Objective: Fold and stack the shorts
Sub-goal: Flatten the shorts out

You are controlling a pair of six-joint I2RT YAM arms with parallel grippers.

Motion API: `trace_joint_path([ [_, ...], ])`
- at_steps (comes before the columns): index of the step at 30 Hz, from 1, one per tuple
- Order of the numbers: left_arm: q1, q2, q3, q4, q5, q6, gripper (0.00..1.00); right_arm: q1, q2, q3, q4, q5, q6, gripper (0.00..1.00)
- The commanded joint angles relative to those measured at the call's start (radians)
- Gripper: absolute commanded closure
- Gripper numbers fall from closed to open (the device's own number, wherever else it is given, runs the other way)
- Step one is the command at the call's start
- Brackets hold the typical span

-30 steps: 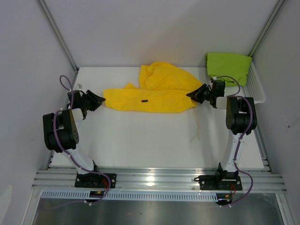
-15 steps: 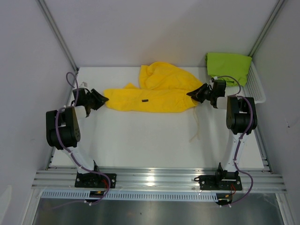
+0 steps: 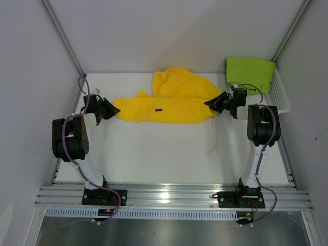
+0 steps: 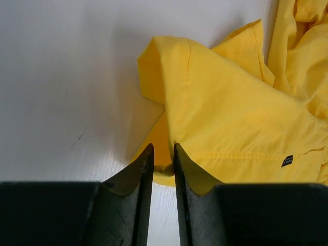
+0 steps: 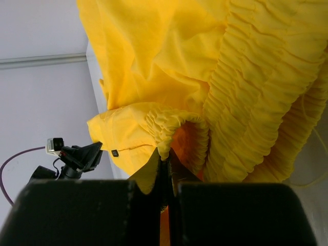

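Observation:
The yellow shorts [image 3: 169,105] lie spread across the back of the table, one leg folded up toward the rear. My left gripper [image 3: 114,109] is at their left leg end. In the left wrist view its jaws [image 4: 163,154] stand narrow, with the yellow hem [image 4: 230,118] bunched between the tips. My right gripper [image 3: 209,104] is shut on the gathered waistband [image 5: 169,61] at the right end, the fingers [image 5: 165,159] pinching a fold. The green shorts [image 3: 249,72] lie folded in the basket at the back right. A small dark logo [image 4: 287,161] shows near the hem.
The white mesh basket [image 3: 281,97] stands at the back right against the wall. A white drawstring [image 3: 215,138] trails from the waistband down onto the table [image 3: 154,154]. Grey walls close in on the left, right and back.
My left gripper has slid right along the table to the left leg hem and its jaws have narrowed on the fabric. The right gripper has held still.

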Motion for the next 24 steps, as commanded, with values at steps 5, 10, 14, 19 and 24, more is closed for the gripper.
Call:
trace_joint_path([
  [5, -0.014, -0.002, 0.032, -0.003, 0.015, 0.034, 1.0, -0.011, 0.008, 0.025, 0.028, -0.004, 0.001, 1.0],
  [10, -0.026, 0.003, 0.054, -0.017, 0.032, 0.048, 1.0, -0.011, 0.001, 0.027, 0.011, -0.007, -0.007, 1.0],
  [14, -0.023, -0.002, 0.087, -0.06, 0.059, 0.046, 1.0, -0.011, -0.031, 0.04, -0.059, -0.002, -0.033, 1.0],
  [19, 0.014, -0.029, 0.106, -0.103, 0.148, -0.021, 1.0, -0.009, -0.111, 0.071, -0.182, 0.011, -0.096, 1.0],
  [24, 0.015, -0.08, 0.126, -0.071, 0.227, -0.154, 1.0, -0.015, -0.223, 0.07, -0.192, 0.012, -0.119, 1.0],
])
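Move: The yellow shorts' left edge already hangs between the half-closed fingertips of my left hand, barely 1 cm below them. From there the dark label is some 20 cm to the right and level fore-and-aft, and a small yellow corner pokes out about 12 cm right and 7 cm ahead, both roughly 4 cm lower. My right hand still pinches the ruffled waistband at its tips; from it that left edge lies about 43 cm left and 3 cm back. I shut my left fingers fully on the shorts' left edge, pinching it, then draw it a little to the right, under 2 cm, and lift about 2.5 cm. My right hand waits with the waistband kept in its grip, then rises some 3 cm, easing back about 1 cm, so both hands take the cloth up nearly together. ##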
